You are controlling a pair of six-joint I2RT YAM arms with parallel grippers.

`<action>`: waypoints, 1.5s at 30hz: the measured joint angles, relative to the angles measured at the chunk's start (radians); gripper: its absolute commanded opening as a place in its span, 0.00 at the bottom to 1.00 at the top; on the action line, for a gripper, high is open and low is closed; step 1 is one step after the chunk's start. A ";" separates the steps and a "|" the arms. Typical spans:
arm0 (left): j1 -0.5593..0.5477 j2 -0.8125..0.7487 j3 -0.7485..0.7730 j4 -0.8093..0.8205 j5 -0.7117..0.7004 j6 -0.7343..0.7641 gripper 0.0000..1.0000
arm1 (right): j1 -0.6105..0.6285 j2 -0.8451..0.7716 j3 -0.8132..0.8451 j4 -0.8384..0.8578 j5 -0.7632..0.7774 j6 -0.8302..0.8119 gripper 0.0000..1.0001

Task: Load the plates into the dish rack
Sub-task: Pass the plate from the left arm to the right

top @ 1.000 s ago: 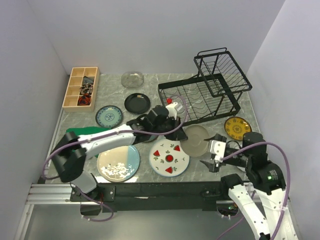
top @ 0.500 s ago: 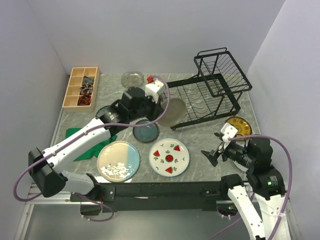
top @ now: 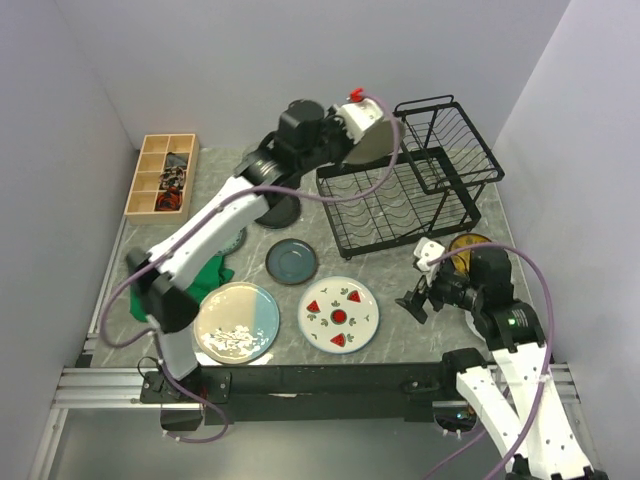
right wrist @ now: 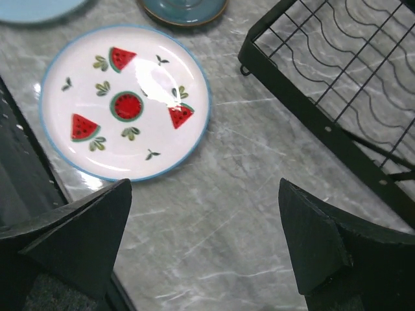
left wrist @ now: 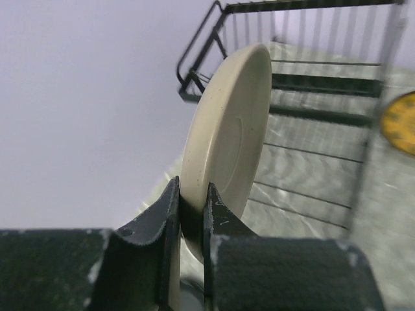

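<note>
My left gripper (top: 352,122) (left wrist: 191,194) is shut on the rim of a taupe plate (top: 370,140) (left wrist: 227,136), held on edge above the far left corner of the black wire dish rack (top: 400,195) (left wrist: 311,84). On the table lie a slate-blue plate (top: 291,261), a watermelon plate (top: 338,313) (right wrist: 123,103) and a cream-and-blue plate (top: 236,320). A black plate (top: 283,212) and a yellow plate (top: 466,243) are partly hidden by the arms. My right gripper (top: 425,287) (right wrist: 204,188) hangs open over bare marble between the watermelon plate and the rack (right wrist: 337,65).
A wooden compartment box (top: 162,175) stands at the far left. A green cloth (top: 215,272) lies under the left arm, next to a blue patterned plate (top: 233,240). The rack's raised upper basket (top: 447,128) sits at its right. White walls enclose the table.
The left arm carried the taupe plate from the table's middle up and back to above the rack, uncovering the slate-blue plate. The right gripper opened wider and shifted toward the rack's front.
</note>
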 measured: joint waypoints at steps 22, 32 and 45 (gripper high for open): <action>0.134 0.388 0.328 0.309 0.179 0.156 0.01 | -0.020 0.192 -0.053 0.197 0.335 0.043 1.00; 0.127 0.261 0.183 0.261 0.290 0.056 0.01 | -0.020 0.196 0.190 -0.127 0.050 -0.156 1.00; 0.123 -0.282 -0.197 0.079 0.546 -0.130 0.01 | -0.020 0.451 1.104 -0.364 -0.055 -0.124 0.99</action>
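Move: The left hand already pinches the grey plate by its edge. It is bound for the open right gripper, about 21 cm back, 15 to the right and 20 below. Under the left hand's way, the dish rack's lower tray lies roughly 11 cm ahead, 16 right and 37 down. From the right hand, the grey plate is some 24 cm ahead, 10 left and 20 up; the watermelon plate lies 2 ahead, 14 left and 19 below. Forward about 12 cm, then back some 20 cm with a rise, goes the left hand, keeping its pinch on the grey plate and swinging its fingers clockwise towards the right arm. The right hand, wide open, makes a short forward-right swing and back, then climbs fast by nearly 30 cm, tipping its fingers up towards the plate, without touching it yet. ##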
